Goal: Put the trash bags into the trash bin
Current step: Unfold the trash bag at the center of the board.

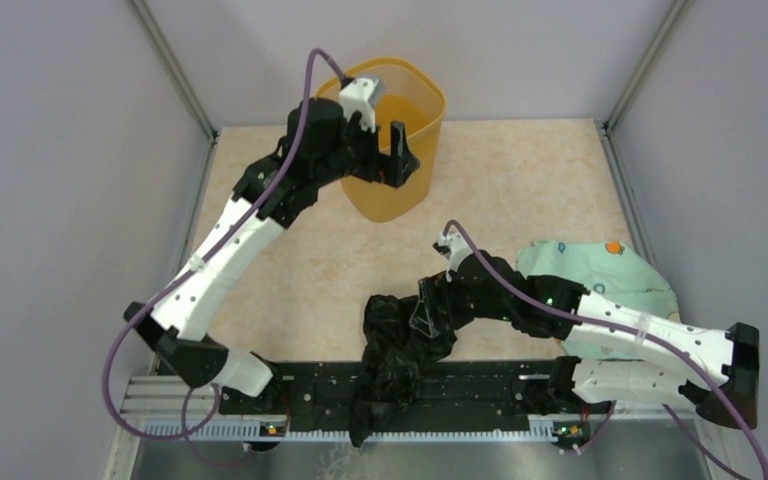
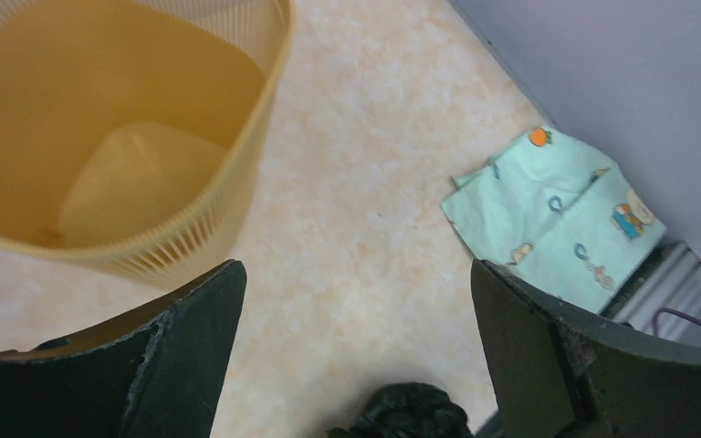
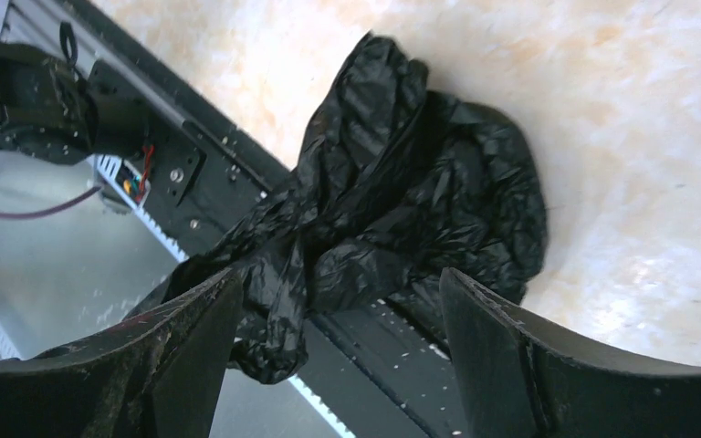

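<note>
The mustard-yellow trash bin (image 1: 405, 195) stands upright at the back of the table, and the left wrist view shows it (image 2: 100, 119) empty inside. My left gripper (image 1: 385, 160) hovers at the bin's front rim. It (image 2: 356, 356) is open with nothing between its fingers. One crinkled black trash bag (image 1: 392, 365) lies at the table's near edge, draped over the black rail. My right gripper (image 1: 425, 318) is just above the bag's upper part. Its jaws (image 3: 338, 351) stand open over the bag's folds (image 3: 402, 201), not closed on them. A lump of the bag (image 2: 411, 415) shows low in the left wrist view.
A pale green patterned cloth (image 1: 600, 275) lies at the right by the wall, partly under my right arm, also visible as the cloth (image 2: 557, 214). The black rail (image 1: 500, 385) with both arm bases runs along the near edge. Grey walls enclose the table on three sides.
</note>
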{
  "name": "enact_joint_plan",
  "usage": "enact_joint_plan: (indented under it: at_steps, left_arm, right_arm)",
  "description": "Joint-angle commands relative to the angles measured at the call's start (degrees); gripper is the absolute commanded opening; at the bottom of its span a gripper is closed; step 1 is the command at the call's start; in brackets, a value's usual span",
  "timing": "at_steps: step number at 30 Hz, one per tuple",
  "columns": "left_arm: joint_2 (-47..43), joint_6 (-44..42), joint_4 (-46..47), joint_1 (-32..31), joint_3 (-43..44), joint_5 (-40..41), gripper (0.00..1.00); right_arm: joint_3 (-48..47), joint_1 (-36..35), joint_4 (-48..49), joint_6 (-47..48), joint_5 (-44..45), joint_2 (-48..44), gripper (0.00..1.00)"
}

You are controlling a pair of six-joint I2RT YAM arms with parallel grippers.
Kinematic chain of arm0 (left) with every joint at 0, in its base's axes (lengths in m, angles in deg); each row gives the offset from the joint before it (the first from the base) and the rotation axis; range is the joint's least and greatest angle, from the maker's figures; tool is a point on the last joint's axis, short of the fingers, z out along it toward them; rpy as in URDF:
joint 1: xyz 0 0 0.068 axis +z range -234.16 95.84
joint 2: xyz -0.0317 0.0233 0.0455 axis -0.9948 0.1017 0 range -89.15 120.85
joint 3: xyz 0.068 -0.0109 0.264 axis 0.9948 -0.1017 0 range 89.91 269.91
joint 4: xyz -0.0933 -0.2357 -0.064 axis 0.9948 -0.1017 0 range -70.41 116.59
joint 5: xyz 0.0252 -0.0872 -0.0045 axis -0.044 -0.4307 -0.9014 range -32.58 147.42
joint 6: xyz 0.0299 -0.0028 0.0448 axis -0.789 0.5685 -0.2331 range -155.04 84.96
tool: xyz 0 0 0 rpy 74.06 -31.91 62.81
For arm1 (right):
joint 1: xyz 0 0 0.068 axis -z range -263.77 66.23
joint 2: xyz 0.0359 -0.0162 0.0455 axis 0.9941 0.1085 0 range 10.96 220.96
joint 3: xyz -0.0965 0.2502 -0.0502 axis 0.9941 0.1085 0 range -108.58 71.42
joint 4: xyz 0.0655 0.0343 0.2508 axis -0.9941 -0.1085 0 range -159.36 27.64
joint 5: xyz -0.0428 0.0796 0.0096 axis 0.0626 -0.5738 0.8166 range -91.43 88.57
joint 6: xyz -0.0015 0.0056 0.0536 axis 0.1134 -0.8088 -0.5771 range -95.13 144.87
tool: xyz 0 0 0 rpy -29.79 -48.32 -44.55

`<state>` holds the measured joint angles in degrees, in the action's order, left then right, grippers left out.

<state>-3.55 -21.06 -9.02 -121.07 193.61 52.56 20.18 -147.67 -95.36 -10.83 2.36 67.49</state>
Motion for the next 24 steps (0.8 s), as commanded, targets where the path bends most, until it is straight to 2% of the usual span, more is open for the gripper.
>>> enact_joint_plan:
  at_steps: [1,6,11,19,21,24]
  left_arm:
    - [-9.5,7.9,1.2,-3.2,-14.8,1.6,0.99]
    - [-21.4,15.5,-0.2,-4.8,-33.2,7.4,0.99]
    - [-28.0,21.4,-2.0,-4.8,-45.0,11.5,0.99]
    - [-26.0,26.4,4.1,-4.8,-58.1,5.2,0.97]
    - [-24.5,27.2,6.5,-4.8,-60.5,2.6,0.96]
    - [-21.5,28.4,9.7,-4.8,-62.8,-1.2,0.96]
  right_arm:
    - [3.2,-3.5,7.6,-3.3,-2.5,0.6,0.79]
    - [5.0,-9.5,12.0,-4.9,-2.8,4.8,0.79]
    - [4.6,-13.0,11.1,-7.1,1.7,10.7,0.74]
    - [9.5,-13.0,13.1,-11.5,6.9,11.2,0.55]
    - [10.4,-13.0,14.1,-12.0,7.0,10.8,0.47]
    - [11.3,-13.0,15.4,-12.4,7.1,11.1,0.45]
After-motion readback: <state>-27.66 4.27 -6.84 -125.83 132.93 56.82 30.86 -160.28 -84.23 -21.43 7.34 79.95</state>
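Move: From the right hand the trash bag's middle lies roughly 7 cm back, 6 cm to the left and 12 cm below; the pale green cloth is some 33 cm to the right and 8 cm ahead of that hand, down on the board. From the left hand, high beside the bin, the trash bag is about 29 cm back, sideways nearly level and 34 cm below. The bin's middle stands about 8 cm ahead of the left hand, 3 cm to its left and 20 cm below. The right fingertips come down onto the crumpled trash bag and begin to close on a fold, from wide to about half open, after the hand goes back and left and then sinks, about 10 cm in all. The left hand leaves the bin for the bag's far edge, dropping nearly 30 cm and drawing back 15, drifting left, tipping down some 40 degrees with its fingers staying wide open. ##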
